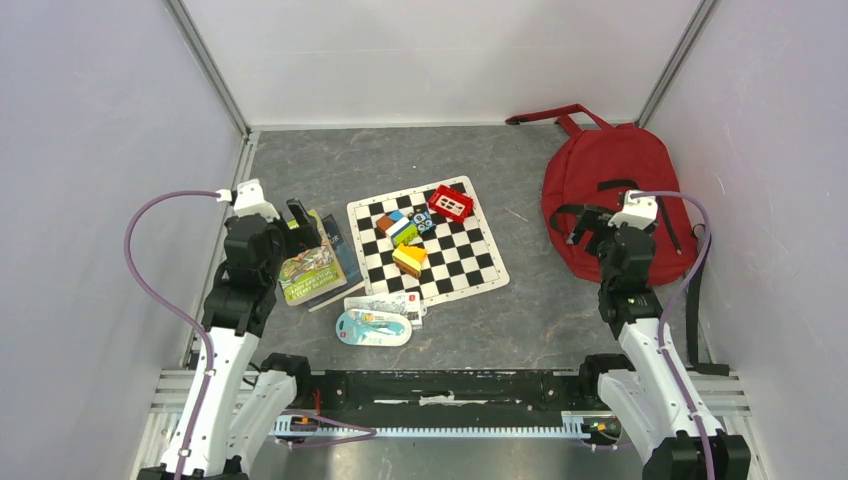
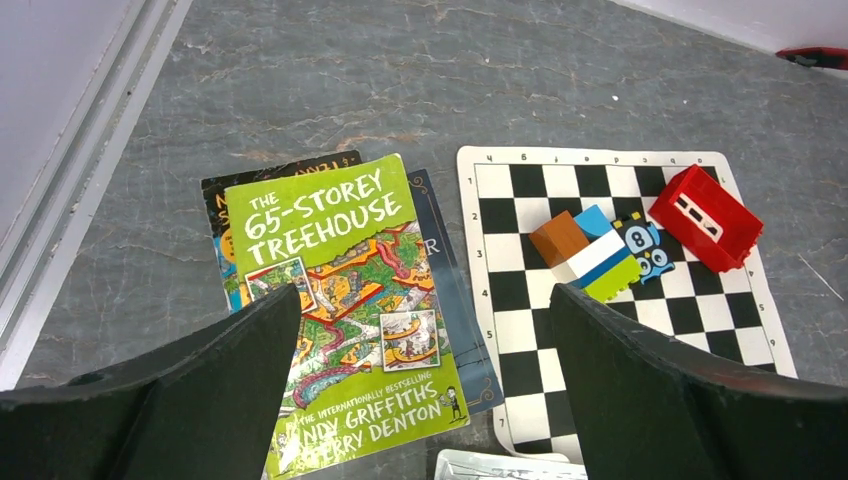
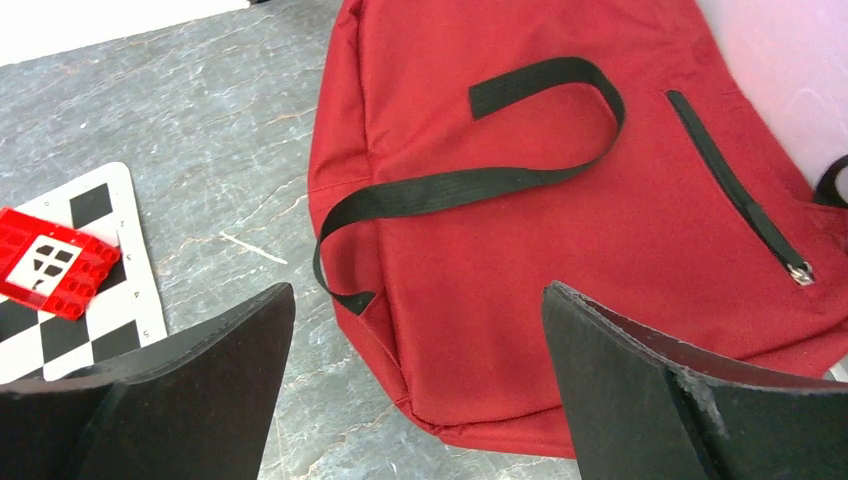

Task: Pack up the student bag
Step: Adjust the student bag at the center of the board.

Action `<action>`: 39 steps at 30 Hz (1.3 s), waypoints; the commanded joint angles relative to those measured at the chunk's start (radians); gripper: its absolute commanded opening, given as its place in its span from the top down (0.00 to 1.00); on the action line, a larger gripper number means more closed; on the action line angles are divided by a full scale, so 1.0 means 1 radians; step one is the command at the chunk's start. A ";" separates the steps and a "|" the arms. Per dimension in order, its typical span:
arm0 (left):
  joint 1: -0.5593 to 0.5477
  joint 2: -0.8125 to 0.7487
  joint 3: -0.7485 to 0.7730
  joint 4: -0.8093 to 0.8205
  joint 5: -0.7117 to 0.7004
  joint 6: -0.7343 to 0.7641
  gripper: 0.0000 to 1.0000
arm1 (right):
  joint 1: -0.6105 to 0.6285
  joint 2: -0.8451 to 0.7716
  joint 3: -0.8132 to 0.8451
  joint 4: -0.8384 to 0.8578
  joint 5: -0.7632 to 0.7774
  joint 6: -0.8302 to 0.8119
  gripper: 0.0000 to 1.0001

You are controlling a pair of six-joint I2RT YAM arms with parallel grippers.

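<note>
The red student bag (image 1: 610,185) lies flat and zipped at the back right, with a black strap (image 3: 470,185) and a black zipper (image 3: 735,190) across its face. My right gripper (image 1: 588,222) hovers open over its near left corner (image 3: 470,390), holding nothing. My left gripper (image 1: 298,215) hangs open above a stack of books topped by a green "65-Storey Treehouse" book (image 2: 340,290), also at the left of the table (image 1: 312,265). Nothing lies between its fingers (image 2: 230,370).
A chessboard mat (image 1: 427,242) in the middle carries a red block (image 1: 450,203), a yellow block (image 1: 409,259) and a cluster of coloured blocks (image 2: 598,255). A blister pack with scissors (image 1: 372,326) lies near the front. White walls enclose the table.
</note>
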 commanded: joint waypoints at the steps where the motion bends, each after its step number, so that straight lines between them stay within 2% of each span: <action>1: 0.003 0.020 0.013 -0.004 -0.055 -0.036 0.00 | -0.001 0.008 -0.006 0.020 -0.079 -0.009 0.02; 5: 0.004 0.057 0.014 -0.008 -0.058 -0.038 0.00 | -0.001 -0.003 -0.015 0.030 -0.137 -0.019 0.02; 10: 0.002 0.146 0.056 0.031 0.170 0.020 0.00 | 0.000 -0.007 0.010 -0.009 -0.156 -0.049 0.02; 15: -0.022 0.305 0.217 0.093 0.275 -0.026 0.00 | 0.000 0.061 0.068 -0.083 -0.154 -0.079 0.02; 20: -0.030 0.441 0.329 0.161 0.314 -0.037 0.00 | 0.014 0.240 0.219 -0.224 -0.101 -0.116 0.02; 24: -0.022 0.413 0.262 0.181 0.327 -0.021 0.00 | 0.079 0.398 0.345 -0.320 0.007 -0.135 0.02; 29: -0.022 0.338 0.210 0.168 0.299 -0.025 0.00 | 0.188 0.634 0.510 -0.337 0.147 -0.199 0.02; 34: -0.022 0.353 0.193 0.187 0.327 -0.052 0.00 | 0.202 0.934 0.743 -0.436 0.175 -0.203 0.02; 39: -0.020 0.376 0.216 0.158 0.336 -0.043 0.00 | 0.202 1.101 0.843 -0.476 0.259 -0.203 0.02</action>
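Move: Ahead of the right hand some 15 cm, about 6 cm to its left and roughly 15 cm below, lies the student bag's left edge. The black strap's left end is about 11 cm ahead and 5 cm left; the chessboard's middle is about 6 cm ahead and 34 cm left. From the left hand, the bag's left edge is about 19 cm ahead and 51 cm right, with the chessboard about 10 cm ahead and 23 cm right, all low. Edging left a little first, the right hand then reaches forward about 12 cm and sinks some 10 cm towards the bag's left edge, tipping its open fingers down by about 40 degrees. The left hand dips, then sweeps forward and right with a rise, easing back slightly at the end, and turns clockwise towards the chessboard side, fingers still wide open. ##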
